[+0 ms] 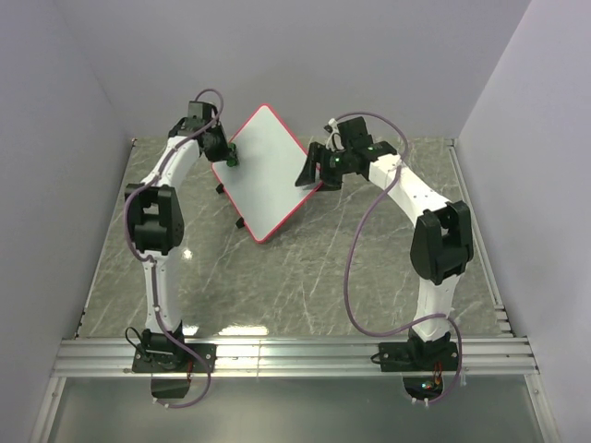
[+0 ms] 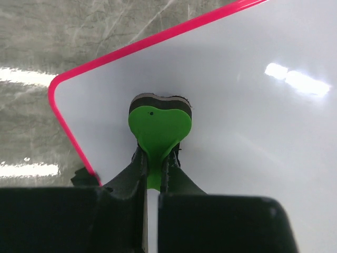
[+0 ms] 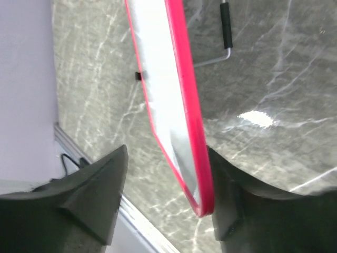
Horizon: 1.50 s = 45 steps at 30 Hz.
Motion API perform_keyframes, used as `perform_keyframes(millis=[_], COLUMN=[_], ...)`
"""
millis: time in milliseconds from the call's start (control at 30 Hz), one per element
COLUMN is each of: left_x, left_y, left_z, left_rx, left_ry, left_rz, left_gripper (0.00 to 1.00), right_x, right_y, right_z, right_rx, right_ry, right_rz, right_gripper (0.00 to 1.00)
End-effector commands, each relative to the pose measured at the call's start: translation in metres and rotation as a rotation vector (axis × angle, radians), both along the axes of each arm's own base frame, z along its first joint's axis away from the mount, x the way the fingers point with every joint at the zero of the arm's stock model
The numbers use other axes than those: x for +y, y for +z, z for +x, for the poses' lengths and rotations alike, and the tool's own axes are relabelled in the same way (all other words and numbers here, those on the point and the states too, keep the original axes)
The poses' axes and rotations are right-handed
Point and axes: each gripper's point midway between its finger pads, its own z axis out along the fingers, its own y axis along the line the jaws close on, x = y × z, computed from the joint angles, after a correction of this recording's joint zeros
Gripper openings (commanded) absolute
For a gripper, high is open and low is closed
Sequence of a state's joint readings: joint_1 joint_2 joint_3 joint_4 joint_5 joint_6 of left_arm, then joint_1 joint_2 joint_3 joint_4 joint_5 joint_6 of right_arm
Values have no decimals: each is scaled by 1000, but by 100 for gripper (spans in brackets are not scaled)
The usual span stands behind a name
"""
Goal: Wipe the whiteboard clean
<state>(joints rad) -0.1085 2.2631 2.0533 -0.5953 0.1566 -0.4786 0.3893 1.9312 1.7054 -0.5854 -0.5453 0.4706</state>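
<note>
The whiteboard [image 1: 268,180] stands cornerwise at the back middle of the table, white with a red-pink rim, and no marks show on it. My left gripper [image 1: 228,159] is shut on a green heart-shaped eraser [image 2: 159,124] with a black felt pad. It holds the eraser against the board's face [image 2: 253,105] near its left corner. My right gripper [image 1: 309,173] is open at the board's right corner. In the right wrist view its jaws [image 3: 167,153] straddle the board's rim [image 3: 187,95], which lies close to the right finger.
The grey marble table [image 1: 323,268] spreads in front of the board. The board's wire leg with a black foot [image 3: 225,21] rests on it behind the board. Walls close in at the back and sides. A metal rail [image 1: 295,355] runs along the near edge.
</note>
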Motion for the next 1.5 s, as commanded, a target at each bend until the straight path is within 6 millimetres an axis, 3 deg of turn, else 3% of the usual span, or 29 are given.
perform_keyframes(millis=[0,200,333,400,433,500,533,600,667,700,767,800,833,900,933,1067,1200,1267,1300,1333,1467], left_x=[15,46,73,86,94,101,107,111,114,114,113,113,112,110,109,109,109,111,112,113,115], left_y=[76,90,84,72,53,48,29,17,-9,-17,-40,-44,-55,-60,-63,-61,-51,-43,-39,-36,-24], left_z=[-5,-22,-40,-56,-68,-84,-99,-116,-137,-145,-164,-167,-177,-184,-187,-196,-201,-207,-208,-210,-215], left_rx=[-140,-148,-121,-83,-37,-13,39,83,158,185,246,250,277,291,302,317,311,309,304,297,297], left_ry=[42,107,167,200,224,252,269,287,298,299,297,298,297,297,296,301,313,320,327,330,337], left_rz=[-21,0,55,101,140,167,200,219,241,246,244,241,238,228,228,227,231,240,243,245,255], left_gripper=[0,0,0,0,0,0,0,1,1,0,2,10,13,17,22,64,83,88,97,99,99], right_x=[2,-4,-17,-31,-45,-62,-80,-99,-122,-130,-147,-151,-154,-156,-154,-151,-148,-146,-144,-142,-139], right_y=[18,28,54,63,78,92,105,129,131,142,132,131,126,127,118,118,124,118,117,116,112], right_z=[9,12,18,21,25,26,26,20,17,9,2,-1,-11,-20,-26,-47,-65,-73,-81,-86,-104], right_rx=[-56,-85,-153,-181,-213,-237,-260,-310,-310,-337,-320,-321,-308,-317,-290,-293,-314,-300,-298,-297,-301], right_ry=[-12,-33,-69,-113,-145,-185,-223,-258,-307,-320,-357,-368,-373,-377,-368,-366,-355,-354,-347,-342,-335], right_rz=[-10,-4,-16,-56,-55,-58,-49,-20,-15,-6,-12,-11,-4,9,16,50,75,87,98,104,129], right_gripper=[78,93,100,100,100,100,100,100,100,100,100,100,100,100,100,100,100,100,100,100,100])
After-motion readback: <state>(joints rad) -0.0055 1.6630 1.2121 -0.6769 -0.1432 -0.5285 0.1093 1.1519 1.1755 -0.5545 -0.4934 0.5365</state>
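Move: The left hand still grips the eraser near the whiteboard's left corner. The clear table spot to set it on lies about 17 cm back, 7 cm to the left and 11 cm below. The board's lower clip is roughly 16 cm back and 1 cm right of that hand, the upper clip 7 cm back and 4 cm left. The whiteboard's right corner sits right at the right hand's open fingers, the board's middle some 13 cm to their left. Lift the left gripper off the whiteboard with the eraser, then swing it back some 20 cm and left past the clips, down to the table, tipping the fingers steeper; open wide to let the eraser go, then rise about 5 cm. Meanwhile finish opening the right fingers, free them from the board's right corner, go right and up about 16 cm, then draw back. ##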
